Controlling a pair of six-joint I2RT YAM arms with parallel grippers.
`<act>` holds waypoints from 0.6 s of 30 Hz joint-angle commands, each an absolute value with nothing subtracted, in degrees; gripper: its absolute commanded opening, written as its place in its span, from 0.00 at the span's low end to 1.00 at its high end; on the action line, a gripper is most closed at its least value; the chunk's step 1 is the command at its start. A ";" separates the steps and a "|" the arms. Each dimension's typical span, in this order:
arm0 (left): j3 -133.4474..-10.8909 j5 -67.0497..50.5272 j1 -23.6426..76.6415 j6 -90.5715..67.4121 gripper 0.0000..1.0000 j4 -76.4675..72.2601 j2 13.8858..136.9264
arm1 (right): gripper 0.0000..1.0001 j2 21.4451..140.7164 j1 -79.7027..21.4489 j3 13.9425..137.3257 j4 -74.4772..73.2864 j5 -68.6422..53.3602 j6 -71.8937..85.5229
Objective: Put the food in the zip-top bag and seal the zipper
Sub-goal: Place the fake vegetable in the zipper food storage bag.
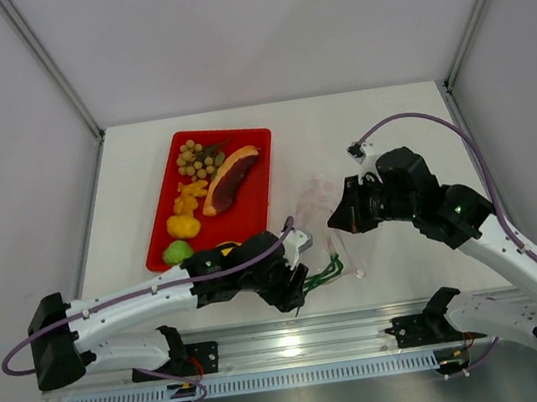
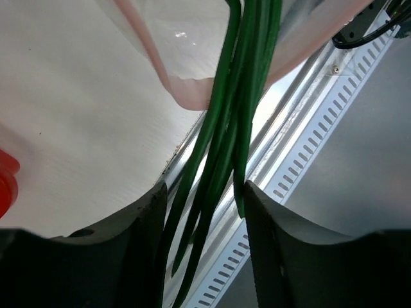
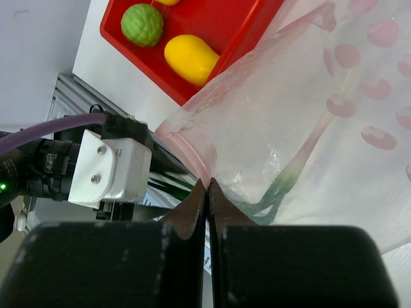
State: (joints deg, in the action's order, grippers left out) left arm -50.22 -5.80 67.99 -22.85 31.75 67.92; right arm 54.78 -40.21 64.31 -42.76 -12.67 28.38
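Note:
The clear zip-top bag [image 1: 324, 203] [image 3: 308, 128] lies right of the red tray. My right gripper [image 1: 339, 219] [image 3: 207, 186] is shut on its mouth edge, at the pinkish zipper [image 3: 186, 138] [image 2: 157, 70]. A green onion [image 1: 328, 271] [image 3: 302, 157] lies pale end inside the bag, its leaves [image 2: 225, 128] sticking out toward the near edge. My left gripper [image 1: 300, 287] [image 2: 204, 199] stands open around those leaves, which hang loosely between the fingers. On the tray are the grape cluster [image 1: 194, 157], meat slice [image 1: 230, 178], orange bits [image 1: 189, 191], mango [image 1: 183, 226] [image 3: 191, 59] and lime [image 1: 178, 252] [image 3: 142, 24].
The red tray [image 1: 268, 161] [image 3: 218, 19] sits at the table's left middle, close behind my left forearm. A slotted metal rail [image 1: 290, 344] [image 2: 308, 147] runs along the near edge, right under the onion leaves. White walls enclose the table.

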 commanded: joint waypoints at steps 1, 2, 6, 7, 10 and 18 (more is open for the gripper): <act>-51.06 -7.91 68.99 -24.69 0.51 28.92 68.02 | 0.00 53.79 -39.64 66.44 -42.10 -13.80 28.03; -51.33 -7.56 69.17 -24.96 0.46 29.09 68.29 | 0.00 53.79 -39.38 66.36 -42.10 -13.80 28.21; -53.52 -3.26 70.13 -26.36 0.01 31.11 68.03 | 0.00 53.88 -39.02 65.92 -42.63 -13.62 28.74; -55.35 -2.21 70.31 -26.80 0.01 31.81 67.33 | 0.00 53.96 -39.02 65.57 -42.63 -13.45 29.00; -58.70 -0.26 70.49 -28.03 0.01 34.45 66.19 | 0.00 53.79 -39.02 64.43 -42.28 -12.48 29.44; -71.61 2.02 70.49 -30.93 0.01 37.43 70.47 | 0.00 53.88 -40.69 63.02 -40.34 -10.38 31.99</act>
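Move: Just beyond the left hand's open fingers, the green onion's leaves centre about 5 cm to its right and 3 cm ahead, near its height, their free ends already inside the finger gap. The bag's mouth is around 9 cm right, 6 cm ahead and 4 cm higher; the yellow mango lies some 15 cm left, 9 cm ahead and 11 cm below. From the right hand, those leaves are about 9 cm back, 5 cm left and 12 cm lower. Closing on the loose leaf ends almost where it stands, the left hand pinches them, then lifts quickly by about 9 cm, edging some 3 cm to the right towards the right hand, with its fingers swinging up roughly 10 degrees. The right hand stays put, keeping its pinch on the bag's rim. ##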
